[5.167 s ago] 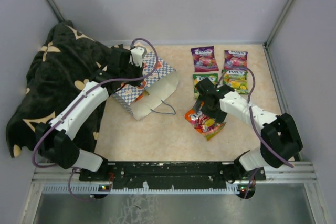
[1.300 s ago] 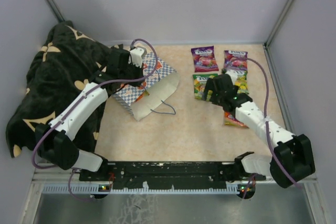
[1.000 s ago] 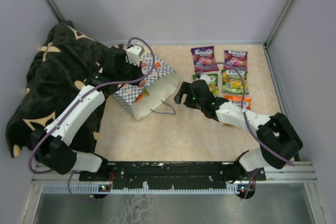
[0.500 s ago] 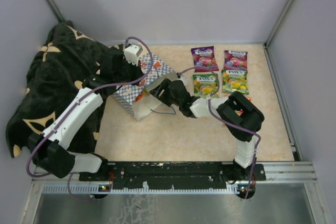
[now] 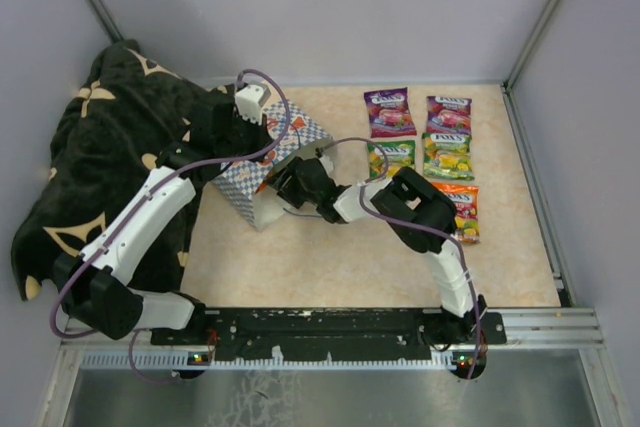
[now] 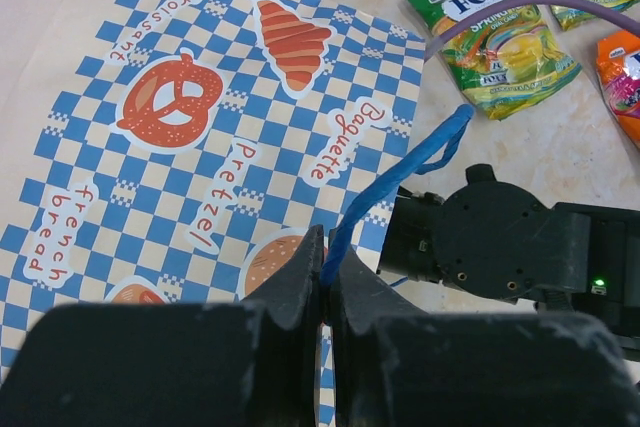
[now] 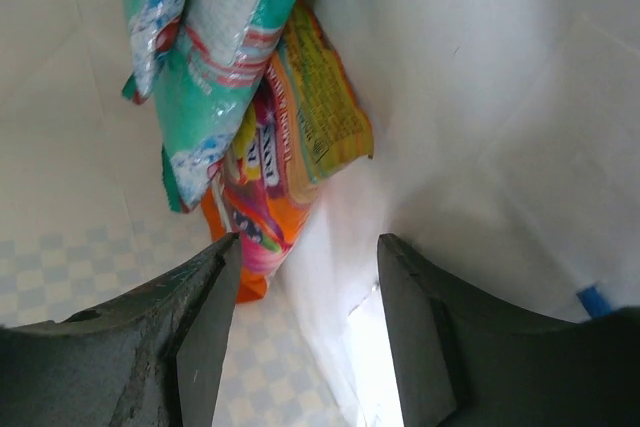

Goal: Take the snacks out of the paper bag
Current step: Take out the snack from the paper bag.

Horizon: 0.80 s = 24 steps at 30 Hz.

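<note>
The paper bag [image 5: 262,172] lies on its side, mouth toward the right; its checkered side [image 6: 200,137] fills the left wrist view. My left gripper [image 6: 328,282] is shut on a blue cord handle [image 6: 400,172], holding the mouth up. My right gripper [image 5: 290,183] reaches into the mouth. Inside, in the right wrist view, a teal packet [image 7: 215,47] lies over an orange packet [image 7: 285,157] just ahead of my right gripper [image 7: 305,277], which is open with nothing between its fingers. Outside lie two purple snacks [image 5: 388,112], two green-yellow ones [image 5: 447,155] and an orange one [image 5: 460,210].
A black patterned blanket [image 5: 95,162] is heaped at the left, under my left arm. The bag's cream inner wall [image 7: 480,97] closes in on the right finger. Grey walls enclose the table on three sides.
My right arm has swung left from the laid-out packets to the bag and gone into its mouth, its jaws narrowing. My left gripper keeps hold of the handle.
</note>
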Each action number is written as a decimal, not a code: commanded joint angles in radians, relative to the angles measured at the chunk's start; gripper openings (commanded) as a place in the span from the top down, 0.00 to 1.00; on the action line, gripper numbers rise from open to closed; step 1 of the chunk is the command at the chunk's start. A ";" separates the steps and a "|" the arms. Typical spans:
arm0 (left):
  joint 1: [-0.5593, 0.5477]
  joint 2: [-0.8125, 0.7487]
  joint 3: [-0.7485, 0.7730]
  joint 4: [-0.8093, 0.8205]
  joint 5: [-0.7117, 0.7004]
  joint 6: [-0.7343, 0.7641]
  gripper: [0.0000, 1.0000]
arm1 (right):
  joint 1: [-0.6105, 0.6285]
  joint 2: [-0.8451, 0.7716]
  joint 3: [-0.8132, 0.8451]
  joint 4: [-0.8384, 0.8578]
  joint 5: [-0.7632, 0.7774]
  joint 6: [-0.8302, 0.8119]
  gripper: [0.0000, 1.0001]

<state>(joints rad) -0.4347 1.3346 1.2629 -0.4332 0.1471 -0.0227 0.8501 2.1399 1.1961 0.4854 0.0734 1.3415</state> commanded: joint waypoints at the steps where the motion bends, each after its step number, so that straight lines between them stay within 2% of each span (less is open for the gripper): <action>1: 0.007 -0.029 0.006 0.018 0.017 -0.003 0.92 | 0.022 0.066 0.083 0.006 0.038 0.051 0.43; 7: 0.007 -0.034 0.006 0.019 0.024 -0.003 0.92 | 0.035 0.148 0.222 -0.050 0.065 0.059 0.44; 9: 0.007 -0.034 0.007 0.017 0.025 -0.003 0.92 | 0.038 0.175 0.264 -0.067 0.080 0.068 0.48; 11: 0.007 -0.035 0.007 0.016 0.018 0.000 0.92 | 0.039 0.197 0.294 -0.068 0.078 0.068 0.59; 14: 0.008 -0.034 0.006 0.015 0.009 0.003 0.92 | 0.039 0.173 0.279 -0.071 0.061 0.034 0.99; 19: 0.008 -0.030 0.010 0.008 -0.007 0.007 0.92 | 0.040 -0.058 0.056 -0.076 -0.003 -0.072 1.00; 24: 0.010 -0.028 0.012 0.002 -0.035 0.012 0.92 | 0.023 -0.380 -0.220 -0.202 -0.156 -0.272 1.00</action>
<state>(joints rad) -0.4339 1.3251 1.2629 -0.4351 0.1383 -0.0219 0.8761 2.0087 1.0981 0.3698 0.0429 1.2602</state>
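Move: The orange snack lies inside the paper bag's mouth, its middle roughly 3 cm ahead of the right hand, 8 cm to its left and a little lower. The green snacks are deeper in, about 7 cm ahead of that hand, 9 cm left and slightly higher; the bag's near lower corner is some 9 cm back and 6 cm left, down on the table. From the left hand, the orange snack is about 2 cm ahead, 5 cm left and 22 cm below. The right fingers, half open at first, pinch the orange snack by its nearest edge and end shut on it: the hand first slides about 5 cm left and forward into the bag's mouth, dipping slightly, then quickly drags the snack some 6 cm back and as much to the right, rising a little. The left hand stays put, keeping hold of the blue handle. ##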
